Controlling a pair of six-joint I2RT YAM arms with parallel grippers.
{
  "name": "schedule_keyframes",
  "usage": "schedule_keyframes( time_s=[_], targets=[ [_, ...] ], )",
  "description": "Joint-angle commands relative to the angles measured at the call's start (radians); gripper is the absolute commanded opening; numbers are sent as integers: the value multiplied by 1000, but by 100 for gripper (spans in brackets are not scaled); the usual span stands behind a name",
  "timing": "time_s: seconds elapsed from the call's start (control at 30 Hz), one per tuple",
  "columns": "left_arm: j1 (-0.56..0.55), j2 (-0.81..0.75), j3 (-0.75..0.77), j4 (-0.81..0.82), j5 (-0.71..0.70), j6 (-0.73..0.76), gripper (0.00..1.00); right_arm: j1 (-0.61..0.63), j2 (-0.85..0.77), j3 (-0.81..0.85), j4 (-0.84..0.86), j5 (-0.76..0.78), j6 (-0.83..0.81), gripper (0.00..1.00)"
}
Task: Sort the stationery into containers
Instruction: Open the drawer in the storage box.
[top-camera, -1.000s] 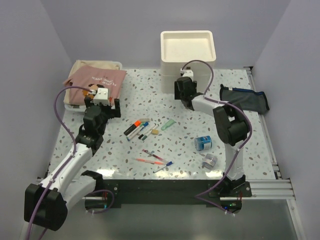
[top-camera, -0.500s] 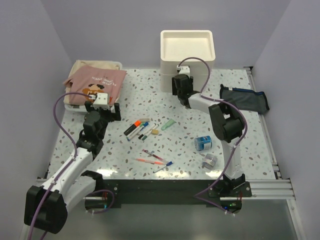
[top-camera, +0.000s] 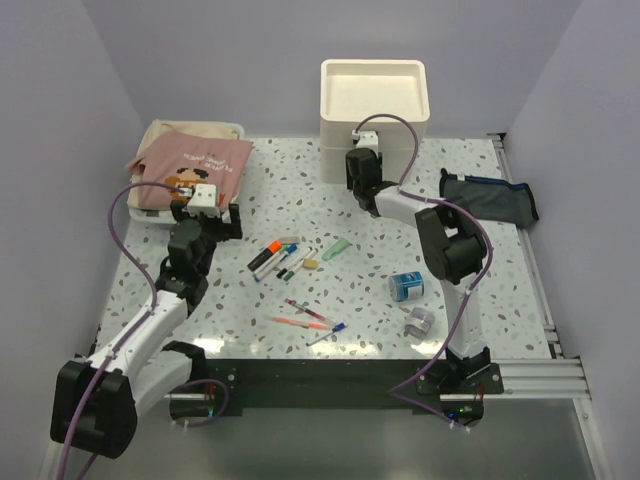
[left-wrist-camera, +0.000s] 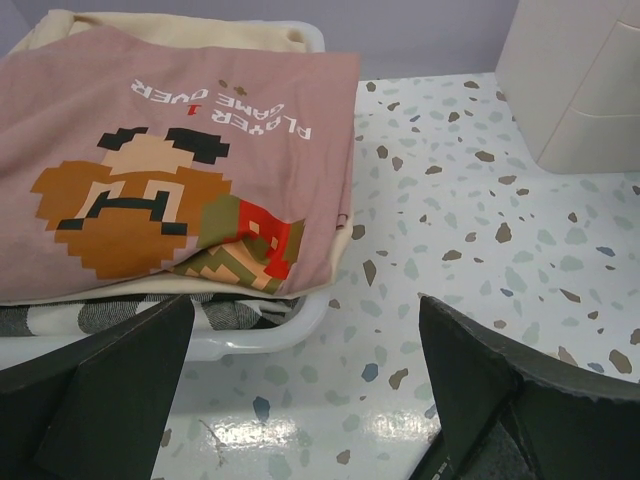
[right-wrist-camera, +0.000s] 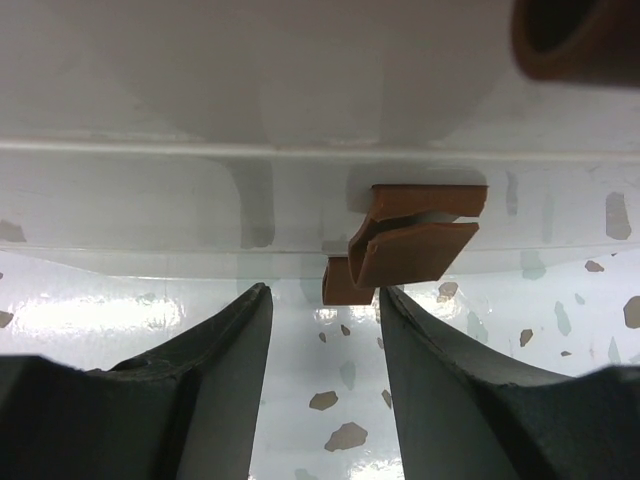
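The cream-white drawer unit stands at the back of the table. My right gripper is low against its front. In the right wrist view its jaws are open and narrow. The bottom drawer's brown handle sits just beyond the right fingertip, with nothing between the fingers. The navy pouch lies at the right. Markers, a pale-green highlighter, thin pens, a blue roll and a grey roll lie loose mid-table. My left gripper is wide open and empty over bare tabletop.
A white tray holding folded cloth with a pink pixel-art print sits at the back left, just ahead of the left fingers. Purple walls close in the table on three sides. A metal rail runs along the right edge.
The right gripper has moved in closer to the drawer unit's front and its jaws have narrowed. The left arm has shifted only slightly.
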Motion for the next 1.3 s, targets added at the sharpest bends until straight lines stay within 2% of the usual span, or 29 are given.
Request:
schedule_keyframes(
  time_s=[0.0,0.17,0.3,0.57,0.63,0.67,0.77,0.93,1.23,1.27],
  targets=[
    [14,-9,-2,71,-1,-1,100,-2,18,12,11,30,11,47],
    [19,-21,-2,63,2,-4,100,-2,32,13,4,31,19,42],
    [22,-25,-7,71,2,1,100,-4,41,32,-19,43,20,43],
    [25,-41,-24,89,13,-4,100,-4,60,53,-67,73,10,38],
    [27,-44,-30,92,12,-4,100,-4,69,53,-55,76,-9,30],
    [27,-44,-31,94,12,-4,100,-7,72,56,-52,76,-18,18],
    [28,-44,-36,92,12,-5,100,-8,73,53,-39,71,-26,0],
    [30,-48,-32,85,16,-10,100,5,29,21,-55,67,-9,0],
    [33,-70,-48,89,21,-10,100,48,-132,-158,-73,83,33,0],
    [33,-70,-51,91,22,-10,100,48,-132,-163,-58,93,25,3]
  ],
)
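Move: The right hand is right at the storage box's front: the bottom drawer's brown handle is about 2 cm ahead of the half-open fingers, 1 cm to their right and 1 cm lower. The middle handle sits some 6 cm above the bottom one, the top handle about 12 cm above it. A green item lies roughly 16 cm back and 5 cm left of this hand. From the left hand, the bottom handle is about 20 cm ahead, 31 cm right and 13 cm lower. No hold on the bottom handle is left at the end: the right hand sinks about 1 cm at the box front, edging slightly right, while its half-open fingers shut completely. Then the closed, empty fingers draw back about 5 cm from the drawers and a further 3 cm down towards the table, tipping some 10 degrees more downward. ##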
